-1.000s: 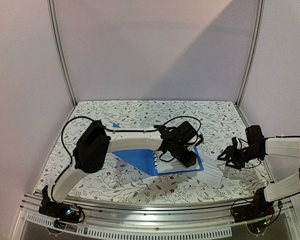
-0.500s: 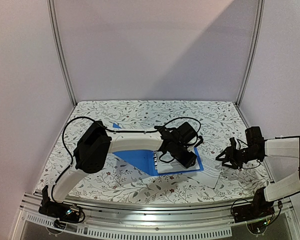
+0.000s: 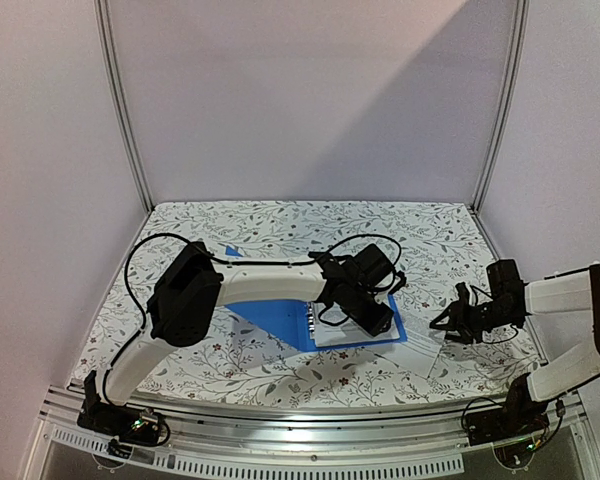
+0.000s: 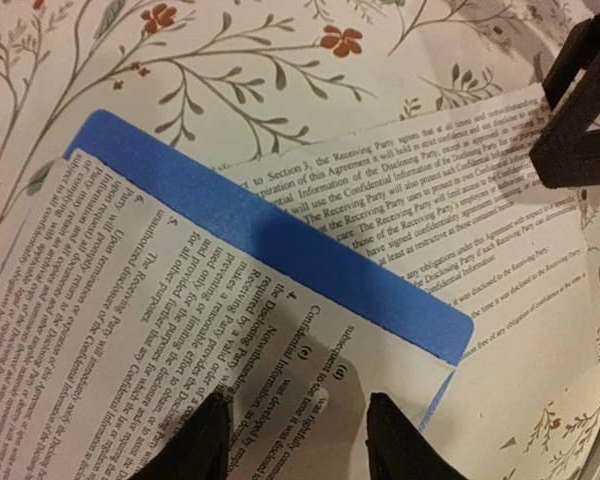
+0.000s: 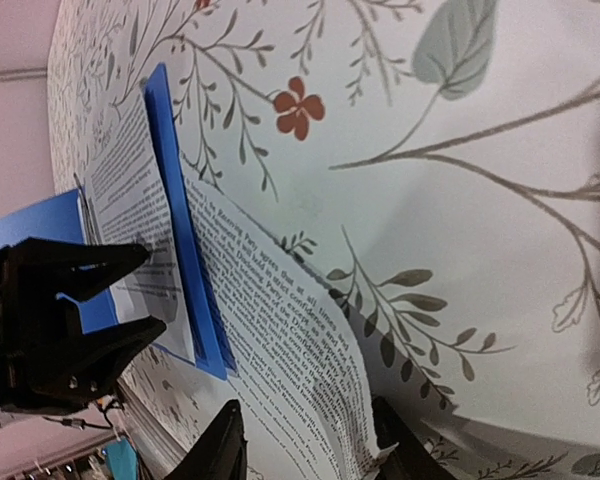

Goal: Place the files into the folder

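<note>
The blue folder (image 3: 270,312) lies open mid-table. One of the files, a printed sheet (image 4: 130,330), rests on its right half. My left gripper (image 4: 295,440) is open, with its fingertips (image 4: 195,440) down on that sheet near the folder's corner (image 4: 450,335). A second sheet (image 3: 425,350) lies on the cloth right of the folder, its near side tucked under the folder's edge (image 5: 185,260). My right gripper (image 5: 310,450) is open and astride this sheet's (image 5: 280,340) outer edge, which curls up between the fingers.
A floral cloth (image 3: 280,230) covers the table. White walls and two metal posts (image 3: 125,110) close in the back and sides. An aluminium rail (image 3: 310,420) runs along the near edge. The left gripper (image 5: 60,320) shows in the right wrist view.
My right gripper has narrowed its jaws and shifted slightly left and lower at the loose sheet's edge. The left arm has stayed put.
</note>
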### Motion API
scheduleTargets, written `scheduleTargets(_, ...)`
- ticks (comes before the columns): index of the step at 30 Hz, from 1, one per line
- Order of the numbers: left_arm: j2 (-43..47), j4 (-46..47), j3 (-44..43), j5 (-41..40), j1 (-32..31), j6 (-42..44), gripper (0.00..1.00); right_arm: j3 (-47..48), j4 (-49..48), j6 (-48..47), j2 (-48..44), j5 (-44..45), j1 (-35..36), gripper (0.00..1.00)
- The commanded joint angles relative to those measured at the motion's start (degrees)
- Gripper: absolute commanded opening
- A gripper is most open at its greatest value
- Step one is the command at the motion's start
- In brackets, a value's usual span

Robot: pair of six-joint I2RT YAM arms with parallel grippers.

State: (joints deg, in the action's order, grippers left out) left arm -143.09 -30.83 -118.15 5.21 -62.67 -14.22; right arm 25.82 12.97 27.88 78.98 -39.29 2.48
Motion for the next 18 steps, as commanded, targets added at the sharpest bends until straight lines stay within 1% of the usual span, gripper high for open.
scheduleTargets(1,-1.24,-0.64,0.20,0.48,0.36,-0.56,0.47,-0.35,-1.53,-0.58,1.34,-0.03,1.10,0.29)
scheduleTargets(4,-0.91,-0.72,0.20,0.10,0.35,-0.55,0.47,1.45,1.15,-1.30,0.20,1.64,1.30,0.02)
scheduleTargets(5,-0.81,-0.76,0.12,-0.06,0.36,-0.47,0.48,2.68,3.35,-2.30,-0.36,3.62,1.30,0.00)
scheduleTargets(7,-0.22,-0.68,-0.23,-0.74,0.36,-0.34,0.51,5.99,8.01,-3.90,-2.29,8.51,1.28,0.00)
scheduleTargets(8,0.19,-0.65,-0.43,-1.18,0.36,0.01,0.55,7.73,10.22,-5.12,-3.89,11.97,1.30,0.00)
scheduleTargets(10,1.82,0.46,-0.63,-0.70,0.32,1.40,0.62,11.34,13.57,-6.35,-5.79,16.24,1.30,0.00)
scheduleTargets(11,2.83,1.07,-0.69,-0.85,0.23,2.29,0.73,13.02,14.57,-6.74,-6.63,17.90,1.30,0.00)
scheduleTargets(12,3.85,1.41,-1.15,-1.18,0.19,3.36,0.96,15.03,15.35,-7.13,-6.82,19.21,1.30,0.00)
scheduleTargets(13,4.61,1.21,-1.95,-1.78,0.19,3.94,0.99,16.56,16.19,-7.21,-6.77,20.22,1.30,0.00)
scheduleTargets(17,7.76,-2.42,-6.99,-4.91,0.27,7.35,1.00,22.03,16.35,-6.80,-5.03,20.75,1.32,0.00)
scheduleTargets(18,8.94,-3.20,-7.46,-7.02,0.34,8.35,0.99,23.19,15.91,-6.52,-4.79,20.67,1.40,0.00)
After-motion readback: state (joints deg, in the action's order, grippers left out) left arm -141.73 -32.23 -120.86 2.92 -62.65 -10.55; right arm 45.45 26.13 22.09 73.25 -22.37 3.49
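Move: Around the right fingers, some 2 cm above the table, is the curled right edge of the loose sheet, whose middle lies about 5 cm to the left and 3 cm nearer the base. The filed sheets are centred roughly 17 cm left and 2 cm ahead, with the folder's metal clip 9 cm farther left and level with them. From the left hand, the loose sheet lies about 7 cm right, 4 cm back and 2 cm below, and the filed sheets are centred 5 cm left and 1 cm below. Closing fully on the curled edge, the right fingers pinch the loose sheet; then the hand speeds up about 9 cm and forward 8 cm, easing a little right away from the folder and tilting some 20 degrees. The left hand first stays low over the right part of the filed sheets, then spreads its fingers wide and rises about 3 cm off them. ##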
